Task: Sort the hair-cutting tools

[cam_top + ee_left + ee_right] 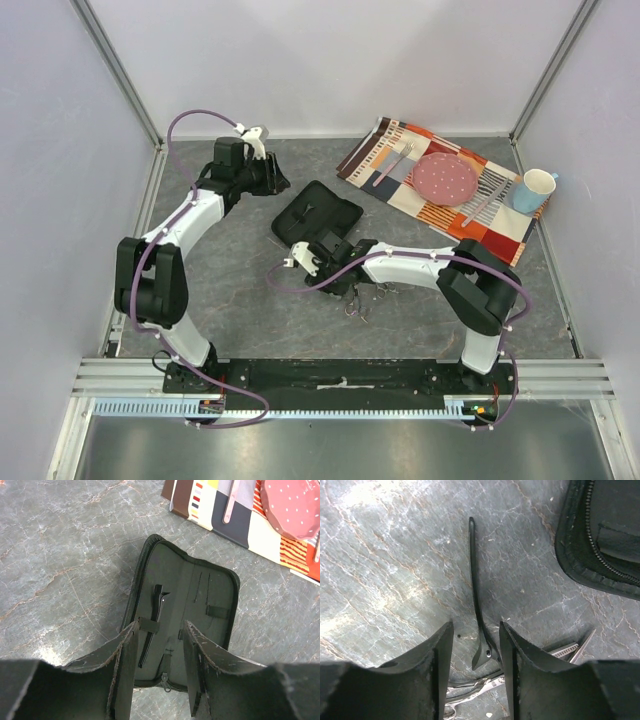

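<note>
The black case (318,218) lies open in the middle of the table. In the left wrist view one black hair clip (152,625) sits under a strap inside the case (210,595). My left gripper (161,626) hovers open beside the case, off its back left in the top view (276,182). A second black hair clip (476,590) lies on the table, its pivot end between the fingers of my right gripper (475,628), which is open and close around it. Silver scissors (475,686) lie just beside the clip, near the right arm (365,300).
A patterned placemat (372,150) at the back right carries a pink dotted plate (445,178), a fork (392,165) and a knife (485,205). A blue cup (533,190) stands at its right end. Walls close the table on three sides.
</note>
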Tool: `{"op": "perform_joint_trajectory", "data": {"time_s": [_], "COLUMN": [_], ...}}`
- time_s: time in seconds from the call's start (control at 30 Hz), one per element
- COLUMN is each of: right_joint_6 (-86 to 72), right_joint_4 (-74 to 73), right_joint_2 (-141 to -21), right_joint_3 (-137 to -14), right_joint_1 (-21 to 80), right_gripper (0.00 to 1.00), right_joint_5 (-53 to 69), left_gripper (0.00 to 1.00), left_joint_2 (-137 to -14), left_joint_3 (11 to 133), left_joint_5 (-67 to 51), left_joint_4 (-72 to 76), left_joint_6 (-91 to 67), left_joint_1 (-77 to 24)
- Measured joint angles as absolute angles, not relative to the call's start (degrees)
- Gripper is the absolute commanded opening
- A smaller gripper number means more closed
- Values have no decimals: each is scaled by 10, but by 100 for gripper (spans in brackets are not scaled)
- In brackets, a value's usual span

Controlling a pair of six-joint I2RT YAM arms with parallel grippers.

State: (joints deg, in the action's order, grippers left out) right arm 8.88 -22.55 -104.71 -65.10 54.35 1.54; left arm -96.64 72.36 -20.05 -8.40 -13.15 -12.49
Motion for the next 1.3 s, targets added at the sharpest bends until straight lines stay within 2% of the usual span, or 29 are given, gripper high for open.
{"op": "perform_joint_trajectory", "data": {"time_s": [0.27,0.37,0.77,1.1,1.3], "right_joint_6": [81,75,40,-23,-56], "right_joint_4": [-222,-219,-217,-300,-348], "right_joint_2": [-1051,-1051,-1031,-814,-748], "right_joint_3": [-651,-651,-637,-650,-666], "right_joint_1": [544,544,544,554,554], "right_gripper": [10,0,0,0,0], "right_joint_5": [33,32,28,-3,-14], "left_gripper": [47,47,45,48,50], "left_joint_2": [-971,-972,-985,-1066,-1124], "left_joint_3": [733,735,743,809,845], "left_joint_5": [-201,-201,-230,-335,-393], "left_joint_4": [-85,-85,-90,-97,-102], "left_joint_6": [-125,-123,-99,-10,28], "left_joint_1": [-125,-125,-125,-130,-132]}}
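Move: The black hair clip lies right under the right hand, its middle about 2 cm to the left and 1 cm ahead, roughly 1 cm below. The nearer scissors lie some 4 cm to the right of this hand and 1 cm back, the other scissors about 9 cm right and 2 cm ahead; the open case is roughly 18 cm ahead and 4 cm left. From the left hand, the case's middle is some 3 cm ahead, 6 cm right and 15 cm below. The right hand stays down at the table while its half-open fingers shut on the black hair clip near its pivot end, then lifts it about 17 cm, easing back and a little to the right away from the case, as the wrist tilts some 20 degrees so the fingertips swing out to the left. The left hand first waits, then slides about 5 cm right, sinking and edging forward towards the open case, turning clockwise about 25 degrees with its fingers still half open and empty. ##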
